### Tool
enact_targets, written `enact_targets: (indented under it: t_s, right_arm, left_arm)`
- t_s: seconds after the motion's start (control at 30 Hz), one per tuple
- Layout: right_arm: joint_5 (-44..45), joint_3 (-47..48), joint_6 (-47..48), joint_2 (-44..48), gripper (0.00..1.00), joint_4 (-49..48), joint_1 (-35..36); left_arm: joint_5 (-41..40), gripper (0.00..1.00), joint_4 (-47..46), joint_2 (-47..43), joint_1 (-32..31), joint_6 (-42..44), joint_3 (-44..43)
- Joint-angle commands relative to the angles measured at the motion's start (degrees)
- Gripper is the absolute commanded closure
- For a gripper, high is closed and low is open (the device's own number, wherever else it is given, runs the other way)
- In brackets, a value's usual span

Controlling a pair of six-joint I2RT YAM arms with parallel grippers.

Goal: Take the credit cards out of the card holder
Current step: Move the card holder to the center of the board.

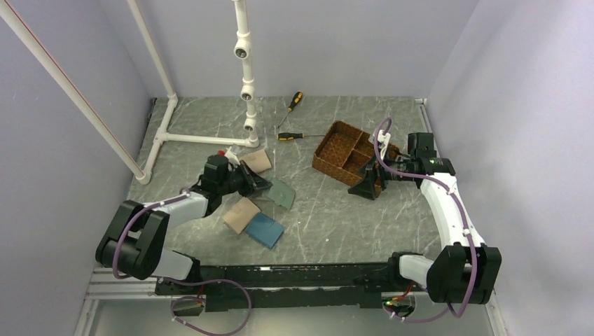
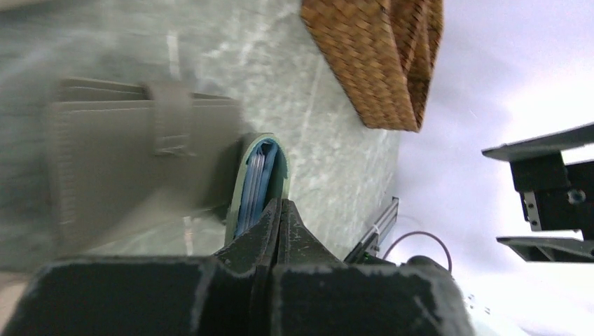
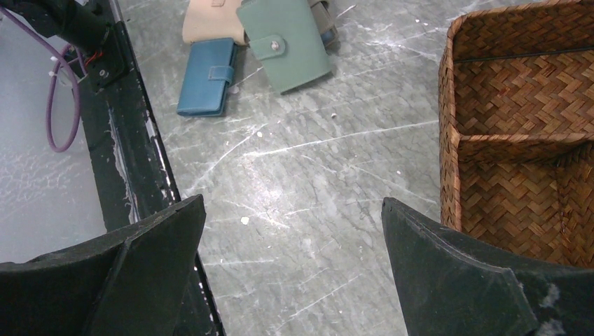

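The card holder is a sage-green wallet held up off the table, closed, its snap showing in the right wrist view. The left wrist view shows it edge-on, with pale blue pocket layers between its covers. No credit cards show; they are hidden inside. My left gripper is shut, its tips gripping the holder's left edge. My right gripper is open and empty, above bare table beside the woven basket.
A grey-brown wallet lies behind the holder and also shows in the left wrist view. A tan wallet and a blue wallet lie in front. A woven basket stands right. Two screwdrivers and a white pipe frame are at the back.
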State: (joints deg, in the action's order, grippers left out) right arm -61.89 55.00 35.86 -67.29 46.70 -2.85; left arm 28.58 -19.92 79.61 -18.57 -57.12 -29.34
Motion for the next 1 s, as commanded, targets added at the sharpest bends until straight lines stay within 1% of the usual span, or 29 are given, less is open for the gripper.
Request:
enact_targets:
  t_s: [0.0, 0.17, 0.23, 0.37, 0.47, 0.53, 0.6, 0.73, 0.83, 0.9, 0.97]
  right_arm:
    - [-1.6, 1.5, 1.6, 0.7, 0.00, -0.9, 0.3]
    - [-1.2, 1.3, 1.5, 0.6, 0.00, -1.1, 0.7]
    - [-0.9, 1.2, 1.5, 0.5, 0.00, -1.2, 1.0]
    - [-0.3, 1.1, 1.7, 0.2, 0.00, -1.3, 1.8]
    - [0.4, 1.1, 1.8, -0.2, 0.00, -1.2, 2.5]
    - [0.7, 1.1, 1.9, -0.5, 0.00, -1.2, 2.5]
    - [0.8, 1.3, 2.1, -0.8, 0.00, -1.1, 2.5]
    - [1.0, 1.4, 2.5, -1.2, 0.00, -0.7, 4.1]
    - [1.1, 1.6, 3.2, -1.8, 0.00, -0.1, 4.4]
    - [1.2, 1.9, 3.9, -2.2, 0.00, 0.4, 4.6]
    - [1.2, 2.0, 4.6, -2.6, 0.00, 0.9, 4.9]
  left_arm:
    - [-3.8, 1.00, -9.6, 2.1, -6.9, -7.1, -1.8]
    - [-9.3, 1.00, -12.4, 8.7, -14.3, -9.6, -4.2]
    - [-9.9, 1.00, -14.6, 11.8, -16.4, -10.7, -4.6]
    - [-8.6, 1.00, -15.4, 16.3, -18.8, -11.2, -5.7]
    - [-8.7, 1.00, -11.6, 17.1, -21.4, -9.2, -6.8]
    - [-9.8, 1.00, -7.9, 15.7, -23.0, -7.2, -7.1]
    - [-11.7, 0.91, -1.6, 13.2, -24.2, -4.3, -7.8]
    - [-18.5, 0.64, 14.0, 5.2, -26.0, 4.9, -10.3]
    - [-21.4, 0.45, 22.1, -0.6, -26.2, 13.0, -11.8]
    - [-21.1, 0.38, 25.0, -2.1, -26.1, 20.6, -13.7]
    - [-18.9, 0.35, 25.7, -1.4, -26.1, 29.5, -15.9]
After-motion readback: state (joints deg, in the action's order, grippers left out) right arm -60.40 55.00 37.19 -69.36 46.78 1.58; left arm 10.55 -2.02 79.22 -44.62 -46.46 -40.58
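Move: The left hand, already holding the green card holder just off the table, is taking it to the clear middle of the board, about 15 cm right, 8 cm back and 7 cm below. The far beige holder lies some 9 cm ahead and 5 cm left of the hand; the near beige one 9 cm back and 8 cm left; the blue one 13 cm back and 2 cm left. From the right hand, that clear spot is about 10 cm left, level fore and aft, 16 cm below. Rightward the left hand carries the pinched green card holder about 11 cm towards the board's middle, then bends back towards the base while sinking some 5 cm to the table. There its fingers open past halfway and let go of the holder, and it lifts about 6 cm, drifting slightly left. The open right hand eases only a centimetre or two left and down. ##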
